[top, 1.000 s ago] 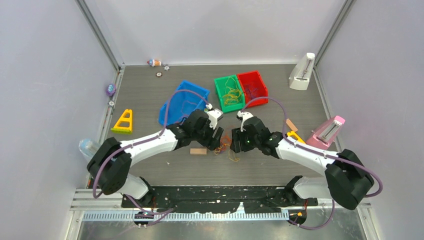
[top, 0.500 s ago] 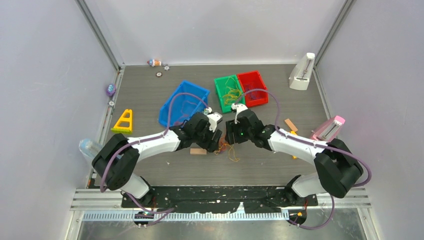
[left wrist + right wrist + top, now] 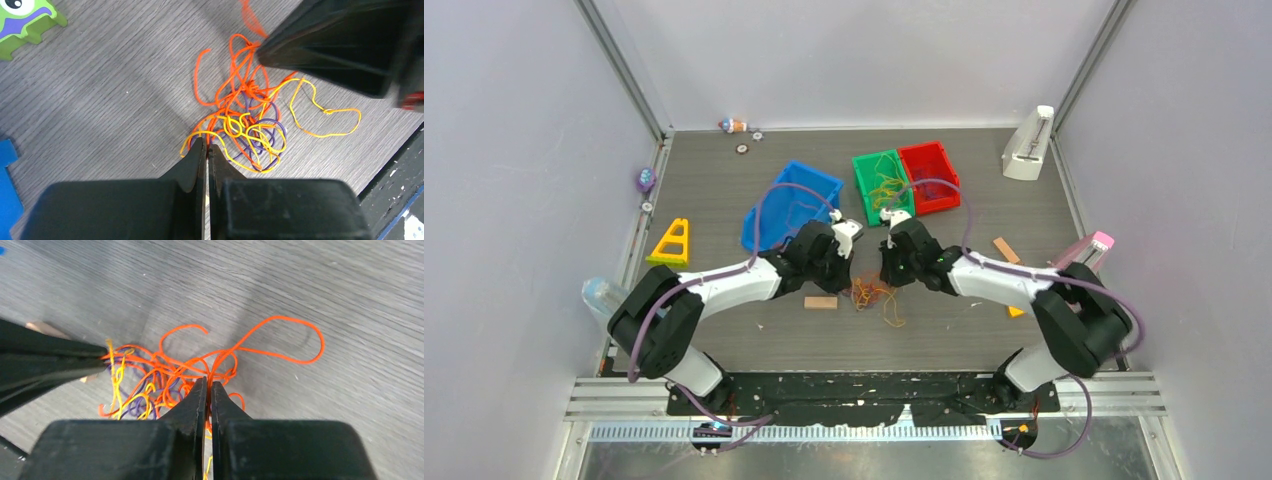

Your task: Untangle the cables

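The cables (image 3: 871, 294) lie as a small tangle of orange, yellow and purple strands on the grey table between both arms. In the left wrist view the tangle (image 3: 247, 125) spreads just ahead of my left gripper (image 3: 206, 146), which is shut, pinching orange and yellow strands at its near edge. My right gripper (image 3: 208, 383) is shut on an orange strand of the tangle (image 3: 165, 377), and a big orange loop (image 3: 280, 340) trails to the right. From above, the left gripper (image 3: 852, 274) and right gripper (image 3: 887, 274) face each other over the tangle.
A blue bin (image 3: 764, 225), a green bin (image 3: 861, 172) holding yellow strands and a red bin (image 3: 940, 158) stand behind the arms. A wooden block (image 3: 820, 302) lies left of the tangle, a yellow triangle (image 3: 671, 243) at far left, and two metronomes (image 3: 1028, 145) (image 3: 1084, 255) at right.
Both grippers have gone from open to shut on strands of the tangle. Both arms have stayed over the tangle, dropping slightly.
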Robot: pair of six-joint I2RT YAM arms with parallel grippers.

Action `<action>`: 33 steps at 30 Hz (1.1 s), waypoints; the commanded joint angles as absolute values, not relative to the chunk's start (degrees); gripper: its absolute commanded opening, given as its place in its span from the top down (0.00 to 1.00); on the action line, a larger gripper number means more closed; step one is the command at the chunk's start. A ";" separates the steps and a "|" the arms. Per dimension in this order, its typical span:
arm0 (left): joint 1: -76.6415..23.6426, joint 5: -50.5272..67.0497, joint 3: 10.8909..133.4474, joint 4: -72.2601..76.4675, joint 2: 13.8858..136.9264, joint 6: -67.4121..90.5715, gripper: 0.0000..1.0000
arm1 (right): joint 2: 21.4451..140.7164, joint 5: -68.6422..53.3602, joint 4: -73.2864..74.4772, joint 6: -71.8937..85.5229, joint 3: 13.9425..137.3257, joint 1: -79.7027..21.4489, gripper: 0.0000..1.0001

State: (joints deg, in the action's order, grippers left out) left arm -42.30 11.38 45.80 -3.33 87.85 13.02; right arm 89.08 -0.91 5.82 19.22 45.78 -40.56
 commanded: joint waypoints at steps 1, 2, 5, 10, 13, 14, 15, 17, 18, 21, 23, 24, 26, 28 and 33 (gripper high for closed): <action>-41.69 12.04 44.31 -0.33 86.24 12.65 1.00 | 74.60 6.86 6.44 20.65 43.41 -40.71 0.94; -41.56 11.66 43.71 0.80 85.55 12.70 1.00 | 73.03 7.60 7.31 20.72 43.28 -40.59 0.94; -41.08 9.55 41.58 2.59 82.48 13.07 1.00 | 66.00 10.52 12.41 20.69 43.31 -40.27 0.95; -39.68 6.68 37.64 5.32 77.77 13.81 1.00 | 57.67 13.12 18.10 20.14 45.25 -39.78 0.95; -38.34 4.79 35.51 6.42 75.15 14.79 1.00 | 53.67 16.17 22.06 19.74 48.10 -39.54 0.95; -37.69 4.00 34.66 6.80 74.29 15.38 1.00 | 53.20 18.74 23.11 19.80 48.70 -39.17 0.95; -36.85 3.29 33.91 6.97 73.46 16.03 1.00 | 52.57 20.23 25.77 20.29 50.19 -38.97 0.95; -34.51 2.55 31.97 7.43 71.50 17.66 1.00 | 52.03 26.25 30.27 22.28 51.90 -37.93 0.95; -32.90 2.67 30.98 8.03 70.41 18.47 1.00 | 51.81 30.03 31.61 22.92 52.27 -37.08 0.95; -30.61 5.91 27.85 11.75 67.49 19.30 1.00 | 49.96 27.53 32.21 21.75 51.57 -35.08 0.95; -30.51 9.51 27.34 13.62 66.73 18.51 1.00 | 49.18 19.54 30.00 19.65 50.77 -34.61 0.95; -30.57 11.64 27.46 14.18 66.94 18.39 1.00 | 49.16 16.13 29.68 19.40 50.78 -34.56 0.95; -30.57 12.95 28.03 14.26 67.57 18.34 1.00 | 49.85 14.86 29.90 19.30 51.57 -34.59 0.95; -30.57 12.09 28.25 13.33 67.43 18.41 1.00 | 50.44 17.03 31.34 19.87 52.30 -34.55 0.95; -30.59 4.51 25.58 12.48 61.75 18.90 1.00 | 50.55 34.61 37.12 26.10 52.21 -30.72 0.95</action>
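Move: Between the two closed hands sits the cable tangle: about 5 cm right of the left hand, level with it in reach and 2 cm lower. From the left hand the wooden block is 5 cm left and 3 back, the owl toy 13 ahead and 1 left. From the right hand the tangle lies some 4 cm left, 2 back, just below; the green box is about 20 ahead, the red one 22 ahead and 10 right. Pulling apart on the orange cable, both hands keep their pinch: the right lifts its loop steeply, about 17 cm, and swings some 14 cm right, wrist tipping up and turning clockwise roughly 25 degrees. The left draws its strand some 8 cm left past the wooden block's far side, rising slightly with a small counter-clockwise turn. ##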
